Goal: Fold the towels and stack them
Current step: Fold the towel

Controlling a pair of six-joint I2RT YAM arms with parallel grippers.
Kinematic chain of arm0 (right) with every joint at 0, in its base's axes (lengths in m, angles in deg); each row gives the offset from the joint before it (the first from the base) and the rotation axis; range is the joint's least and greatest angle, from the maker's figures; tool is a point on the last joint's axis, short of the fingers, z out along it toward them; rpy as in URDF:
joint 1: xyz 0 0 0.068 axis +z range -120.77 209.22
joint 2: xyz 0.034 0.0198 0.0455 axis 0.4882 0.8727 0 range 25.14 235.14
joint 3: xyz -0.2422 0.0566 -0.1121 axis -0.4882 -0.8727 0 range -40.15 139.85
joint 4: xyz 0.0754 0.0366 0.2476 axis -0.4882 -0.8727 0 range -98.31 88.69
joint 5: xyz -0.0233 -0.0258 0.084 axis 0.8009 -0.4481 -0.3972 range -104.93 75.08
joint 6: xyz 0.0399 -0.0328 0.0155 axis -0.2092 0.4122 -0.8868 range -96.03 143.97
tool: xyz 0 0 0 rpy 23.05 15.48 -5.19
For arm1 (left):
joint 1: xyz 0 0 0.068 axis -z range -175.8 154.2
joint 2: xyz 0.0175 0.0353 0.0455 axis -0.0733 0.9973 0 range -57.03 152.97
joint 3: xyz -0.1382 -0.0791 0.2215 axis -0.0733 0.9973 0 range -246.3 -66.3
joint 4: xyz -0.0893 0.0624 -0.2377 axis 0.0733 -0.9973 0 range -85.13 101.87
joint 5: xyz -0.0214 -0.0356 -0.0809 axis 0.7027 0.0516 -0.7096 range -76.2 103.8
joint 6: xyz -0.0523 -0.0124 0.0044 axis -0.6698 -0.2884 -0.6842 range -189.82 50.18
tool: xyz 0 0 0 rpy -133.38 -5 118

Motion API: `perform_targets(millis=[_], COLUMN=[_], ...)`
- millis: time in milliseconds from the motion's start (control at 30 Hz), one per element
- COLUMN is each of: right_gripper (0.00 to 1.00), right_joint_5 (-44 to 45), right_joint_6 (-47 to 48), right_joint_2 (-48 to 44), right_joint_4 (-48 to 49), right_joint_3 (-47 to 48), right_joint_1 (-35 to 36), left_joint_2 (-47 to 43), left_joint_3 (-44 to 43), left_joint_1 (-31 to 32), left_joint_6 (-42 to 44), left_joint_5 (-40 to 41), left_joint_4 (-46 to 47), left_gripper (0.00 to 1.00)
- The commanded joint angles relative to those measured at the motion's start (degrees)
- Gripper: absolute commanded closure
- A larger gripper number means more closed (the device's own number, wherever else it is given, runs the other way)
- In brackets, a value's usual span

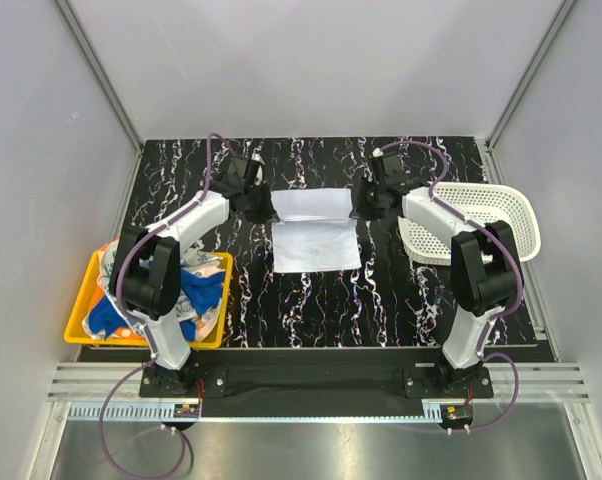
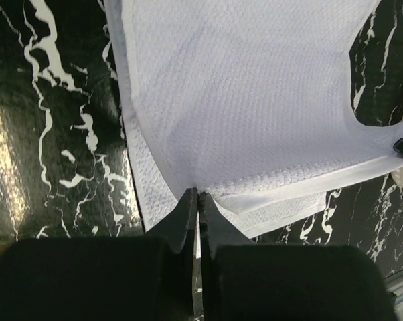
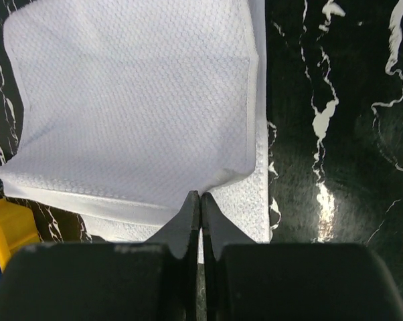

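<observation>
An off-white towel (image 1: 316, 245) lies on the black marbled table, its far part raised and folded toward the near part. My left gripper (image 1: 264, 206) is shut on the far-left corner, seen pinched at the fingertips (image 2: 198, 194) over the lower layer of the off-white towel (image 2: 255, 100). At the far-right corner my right gripper (image 1: 362, 203) is shut on the cloth as well, its tips (image 3: 200, 196) meeting on the fold of the off-white towel (image 3: 134, 100). More towels, one royal blue (image 1: 203, 291), sit crumpled in the bin.
A yellow bin (image 1: 81, 322) stands at the left table edge, its corner (image 3: 11, 227) showing in the right wrist view. A white perforated basket (image 1: 503, 208) sits at the right edge. Grey walls enclose the table on three sides.
</observation>
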State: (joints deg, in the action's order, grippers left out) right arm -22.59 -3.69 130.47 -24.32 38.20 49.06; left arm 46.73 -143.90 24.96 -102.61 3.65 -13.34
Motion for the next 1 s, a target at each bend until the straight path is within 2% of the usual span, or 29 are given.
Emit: perform_targets(millis=[0,200,967], right_gripper=[1.0,1.0,1.0], right_joint_5=[1.9,2.5,5.3], right_joint_6=[-1.0,-2.3,-2.8], right_joint_2=[-3.8,-5.8,-13.5], right_joint_4=[0.1,0.3,-2.0], right_joint_3=[-1.6,-4.2,-8.1], right_joint_1=[0.0,1.2,2.8], left_joint_2=[-4.2,-5.9,-13.2], left_joint_3=[2.2,5.0,9.3], left_joint_1=[-0.5,2.0,4.6], left_joint_6=[1.7,2.0,2.3], left_joint_5=[5.0,6.1,8.1], left_joint_4=[-1.1,-1.3,-3.3], left_gripper=[1.0,1.0,1.0])
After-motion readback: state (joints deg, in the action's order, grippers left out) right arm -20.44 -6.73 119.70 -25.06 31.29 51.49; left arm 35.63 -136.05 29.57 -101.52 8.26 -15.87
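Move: Each closed gripper still holds a corner of the towel's lifted edge, some 7 cm above the table. The lower layer's near left corner lies about 13 cm back from the left hand, level sideways; its near right corner lies about 13 cm back and 1 cm right of the right hand. The far fold's middle is 10 cm ahead and 8 cm inward of either hand. The yellow bin sits roughly 25 cm left and 20 cm back of the left hand, the white basket 25 cm right of the right hand, level ahead. Both hands keep their pinch on the lifted edge and draw it back over the lower layer towards the base, the left by about 5 cm and the right by a little under 4 cm, sinking about a centimetre at first. Partway through the backward travel slows and both climb some 4 cm, holding the edge up between them, then ease slightly down and back again with the wrists nearly unchanged and the fingers shut. ##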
